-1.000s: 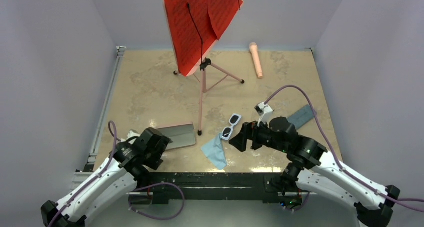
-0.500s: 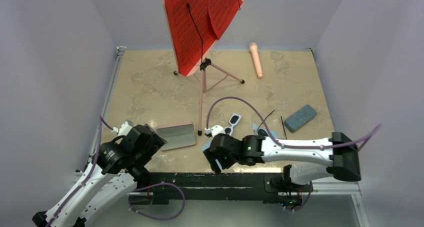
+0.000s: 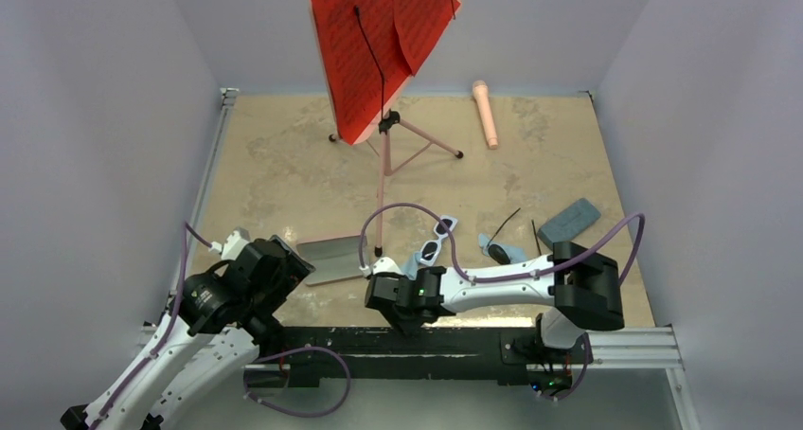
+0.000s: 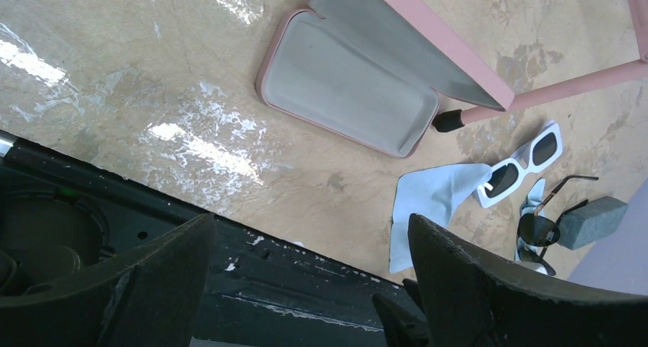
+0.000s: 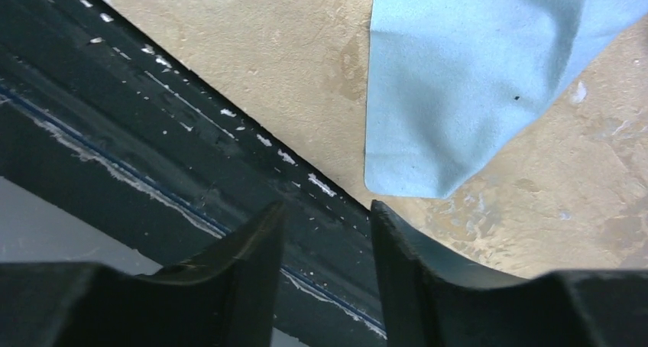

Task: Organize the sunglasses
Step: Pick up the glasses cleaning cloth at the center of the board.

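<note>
The white-framed sunglasses point(image 3: 436, 241) point(image 4: 523, 167) lie on the table right of the stand's foot. The black sunglasses point(image 3: 497, 250) point(image 4: 544, 226) lie further right, next to the grey-blue case point(image 3: 571, 220) point(image 4: 594, 221). A pink case point(image 3: 331, 258) point(image 4: 359, 95) lies open and empty. My left gripper point(image 3: 289, 269) point(image 4: 311, 221) hangs wide open above the table's near edge, holding nothing. My right gripper point(image 3: 390, 307) point(image 5: 328, 205) is stretched leftward over the black front rail, at the near corner of a light blue cloth point(image 5: 474, 79) point(image 4: 432, 202). Its jaws are partly closed with nothing between them.
A red music stand on a pink tripod point(image 3: 383, 165) rises mid-table, one foot beside the pink case. A pink cylindrical object point(image 3: 486, 113) lies at the back right. The black rail point(image 3: 417, 340) runs along the near edge. Walls close in three sides.
My right arm swung left from beside the white sunglasses to the front edge over the cloth, and its jaws narrowed. The black sunglasses came into view. The left arm shifted slightly.
</note>
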Controlling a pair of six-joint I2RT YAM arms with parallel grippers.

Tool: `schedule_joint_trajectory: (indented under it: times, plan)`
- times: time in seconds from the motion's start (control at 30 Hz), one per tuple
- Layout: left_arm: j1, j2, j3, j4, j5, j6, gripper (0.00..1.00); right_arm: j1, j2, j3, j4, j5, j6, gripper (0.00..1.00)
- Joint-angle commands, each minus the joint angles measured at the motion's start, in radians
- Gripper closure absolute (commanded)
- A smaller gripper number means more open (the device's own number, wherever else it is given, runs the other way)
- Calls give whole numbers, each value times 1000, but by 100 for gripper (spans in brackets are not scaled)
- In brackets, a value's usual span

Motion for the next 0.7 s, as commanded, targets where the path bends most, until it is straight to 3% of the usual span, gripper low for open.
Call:
schedule_joint_trajectory:
  times: [0.0, 0.2, 0.67]
  plan:
    - [1, 6, -22, -31, -5, 35, 0, -15, 22, 24, -22, 29, 15, 54]
    - [1, 26, -40, -2, 18, 35, 0, -37, 33, -12, 9, 30, 30, 54]
    - [1, 69, -41, 30, 43, 42, 0, -58, 44, -102, 63, -3, 72, 75]
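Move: The cloth's near corner is only about 1 cm ahead and 1 cm to the right of the right hand, some 3 cm below; the cloth's middle is about 8 cm straight ahead. The white sunglasses stand roughly 20 cm ahead and 7 cm to the right, the stand's foot 18 cm ahead and 7 cm to the left, the open case 16 cm ahead and 18 cm to the left. From the left hand the cloth is about 25 cm to the right, 3 cm ahead and 12 cm lower. Sinking about 3 cm in two short steps, the right hand also eases 1 to 1.5 cm forward and to its right, down onto the near corner of the blue cloth. Its half-open fingers narrow to a little over half their gap and come to straddle the corner's left edge, one tip over the cloth and the other beside it, with the wrist nearly steady. ##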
